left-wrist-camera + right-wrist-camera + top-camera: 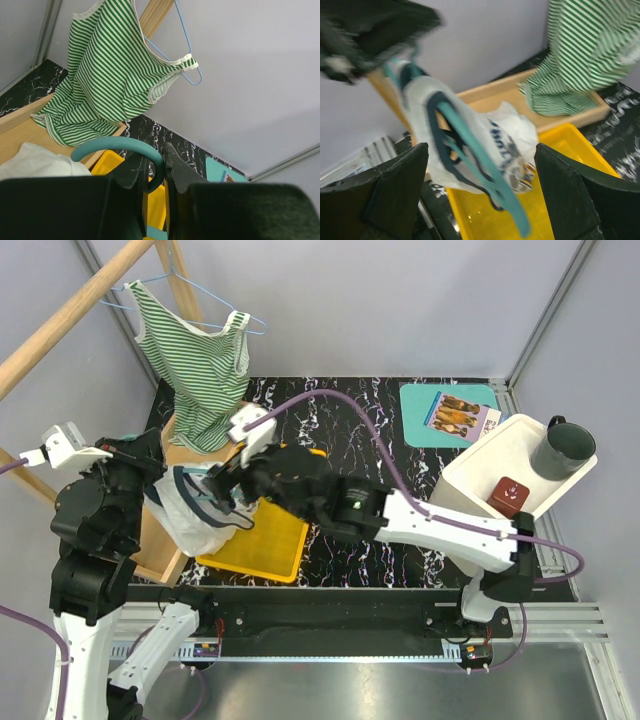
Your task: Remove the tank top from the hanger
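Note:
A white tank top (190, 515) with dark trim and a printed front hangs on a teal hanger (185, 480). My left gripper (155, 160) is shut on the hanger's teal hook (115, 145) and holds it over the wooden rack base, left of the yellow tray (265, 545). My right gripper (480, 147) is open. Its fingers (400, 185) stand on either side of the hanging tank top (515, 130) and teal hanger (470, 140) without touching them. In the top view the right gripper (225, 490) is right beside the cloth.
A green striped tank top (200, 370) hangs on a blue wire hanger (215, 300) from a wooden rod (70, 315); its hem lies on the wooden rack base (160, 540). A white bin (500, 465) holds a dark cup (563, 448). A teal mat (450, 412) lies at the back.

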`<state>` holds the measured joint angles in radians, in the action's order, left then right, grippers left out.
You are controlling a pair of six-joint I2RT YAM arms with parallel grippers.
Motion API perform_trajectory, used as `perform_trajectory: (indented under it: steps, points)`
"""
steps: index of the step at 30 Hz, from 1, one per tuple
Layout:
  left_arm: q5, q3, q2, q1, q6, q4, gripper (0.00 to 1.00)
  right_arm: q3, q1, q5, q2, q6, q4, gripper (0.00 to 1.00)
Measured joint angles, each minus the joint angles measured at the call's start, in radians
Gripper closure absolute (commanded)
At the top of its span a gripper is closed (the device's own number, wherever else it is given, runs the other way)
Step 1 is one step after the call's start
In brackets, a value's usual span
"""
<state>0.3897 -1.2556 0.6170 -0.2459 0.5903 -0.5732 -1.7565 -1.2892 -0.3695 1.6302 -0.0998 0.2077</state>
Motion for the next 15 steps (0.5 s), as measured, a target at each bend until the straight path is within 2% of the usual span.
perform_trajectory:
  steps: [3, 7, 15]
  points:
    - [0.000, 0.002, 0.000, 0.000, -0.015, -0.001, 1.00, -0.107, -0.068, 0.013, 0.096, 0.052, -0.007, 0.14]
    - [0.000, 0.007, -0.007, 0.000, -0.021, 0.000, 1.00, -0.175, -0.092, 0.074, 0.187, 0.082, -0.009, 0.22]
    - [-0.001, 0.010, -0.026, 0.001, -0.028, -0.007, 1.00, -0.175, -0.088, 0.156, 0.288, 0.114, -0.047, 0.31]
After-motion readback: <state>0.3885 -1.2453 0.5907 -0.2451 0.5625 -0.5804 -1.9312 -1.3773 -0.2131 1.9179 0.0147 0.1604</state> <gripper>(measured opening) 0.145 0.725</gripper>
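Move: The tank top's near strap, still on the hanger, lies about 12 cm to the right hand's left, some 2 cm back and 4 cm lower. The hanger's free end is just under the right hand, roughly 5 cm below and 1 cm ahead and left. The yellow tray is about 5 cm ahead, 5 cm right and far below; the striped top hangs some 24 cm ahead and 6 cm left. From the left hand, the strap is about 5 cm back, 5 cm right and 7 cm below. Leftwards about 10 cm, drawing back at first and then sinking some 6 cm, the right hand sweeps in towards the navy-edged strap, turning about 15 degrees counter-clockwise. Its fingers narrow from nearly wide open to roughly three-quarters, with the strap coming up close before their tips but no clear touch. The left hand keeps its pinch on the hanger's hook, all but still. ##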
